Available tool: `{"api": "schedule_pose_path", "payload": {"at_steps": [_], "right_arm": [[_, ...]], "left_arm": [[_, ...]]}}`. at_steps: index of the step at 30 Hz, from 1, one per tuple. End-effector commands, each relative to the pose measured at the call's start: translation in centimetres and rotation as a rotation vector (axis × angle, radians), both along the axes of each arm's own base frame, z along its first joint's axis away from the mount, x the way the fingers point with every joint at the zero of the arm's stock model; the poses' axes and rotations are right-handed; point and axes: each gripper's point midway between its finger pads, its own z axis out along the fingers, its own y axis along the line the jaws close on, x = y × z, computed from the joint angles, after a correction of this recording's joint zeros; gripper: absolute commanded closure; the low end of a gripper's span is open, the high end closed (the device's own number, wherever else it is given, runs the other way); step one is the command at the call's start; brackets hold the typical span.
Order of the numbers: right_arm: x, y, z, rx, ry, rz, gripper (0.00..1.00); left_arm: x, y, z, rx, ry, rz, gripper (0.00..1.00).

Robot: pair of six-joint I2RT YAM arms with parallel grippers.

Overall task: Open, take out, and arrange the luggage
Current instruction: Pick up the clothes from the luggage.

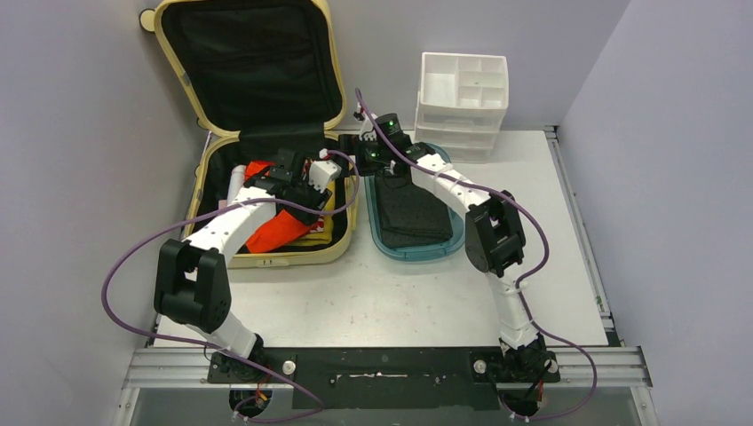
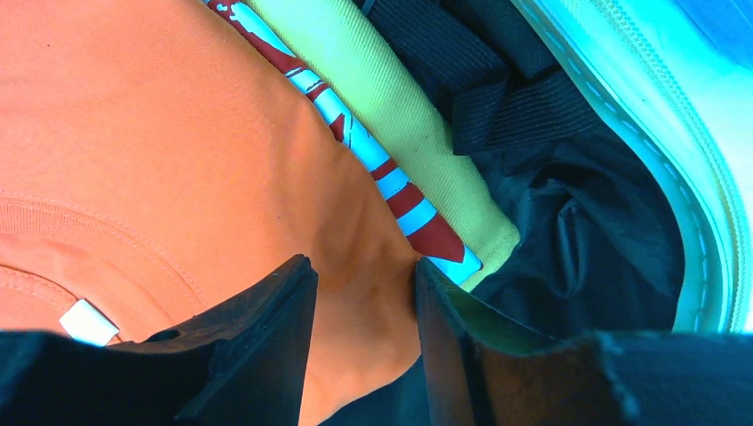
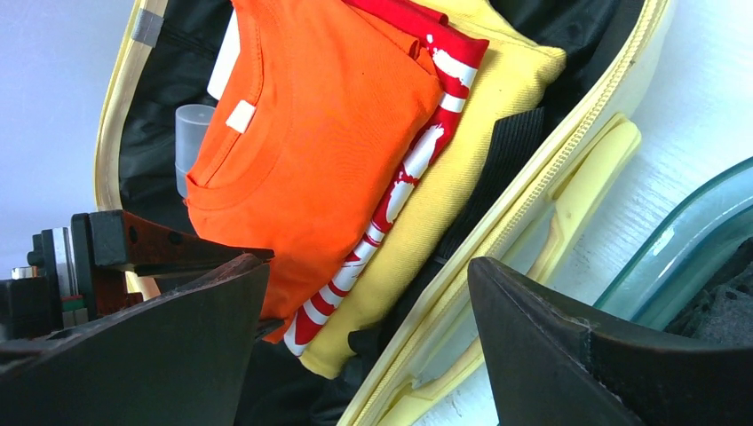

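Observation:
The pale-yellow luggage (image 1: 266, 257) lies open at the back left, its lid (image 1: 249, 62) propped against the wall. Folded clothes are stacked inside it: an orange shirt (image 1: 275, 229) on top, a red-and-white striped garment (image 2: 391, 177) under it, and a yellow one (image 2: 400, 98) lowest. My left gripper (image 2: 360, 275) is down in the case, and its jaws are closing on a creased fold of the orange shirt (image 2: 133, 133) at the corner. My right gripper (image 3: 368, 275) hangs open above the case's right rim (image 3: 533, 204), holding nothing.
A teal tray (image 1: 417, 253) with a dark folded cloth (image 1: 408, 213) sits right of the case. A white drawer organizer (image 1: 462, 98) stands at the back. A clear bottle (image 3: 191, 133) lies in the case beside the clothes. Walls close in left and right.

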Motion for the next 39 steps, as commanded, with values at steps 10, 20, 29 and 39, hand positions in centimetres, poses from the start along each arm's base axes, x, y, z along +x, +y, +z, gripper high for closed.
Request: {"api": "schedule_pose_path", "payload": {"at_steps": [10, 20, 29, 39], "right_arm": [[-0.6, 2.9, 3.1, 0.057, -0.073, 0.035, 0.15], [-1.5, 4.6, 1.8, 0.044, -0.06, 0.049, 0.15], [-3.8, 7.2, -0.1, 0.04, -0.012, 0.081, 0.14], [-4.5, 7.8, -2.8, 0.109, 0.151, 0.083, 0.15]], "left_arm": [[-1.3, -1.1, -1.3, -0.04, 0.078, -0.053, 0.73], [1.5, 0.4, 2.6, -0.169, 0.002, 0.011, 1.0], [2.0, 2.2, 5.4, -0.281, -0.074, 0.033, 1.0], [1.7, 1.9, 6.9, -0.373, -0.124, 0.028, 1.0]]}}
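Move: The orange shirt's near right edge lies at my left fingertips, about 1 cm below; the shirt's middle is some 6 cm ahead, 4 cm left and 2 cm down. The striped shirt is centred about 5 cm ahead and 4 cm right of that hand, the yellow cloth 5 cm ahead and 6 cm right, both 3 cm lower. From my right hand, the orange edge is roughly 7 cm back, 10 cm left and 8 cm below. I dip my left hand barely 1 cm and shut its half-open fingers, pinching the orange shirt's near right edge, then raise it nearly 5 cm while easing about 3 cm left and rolling its left side down. My right hand, still wide open, follows in from over the luggage's right side, about 7 cm left and 5 cm back, sinking slightly, towards the raised edge. ##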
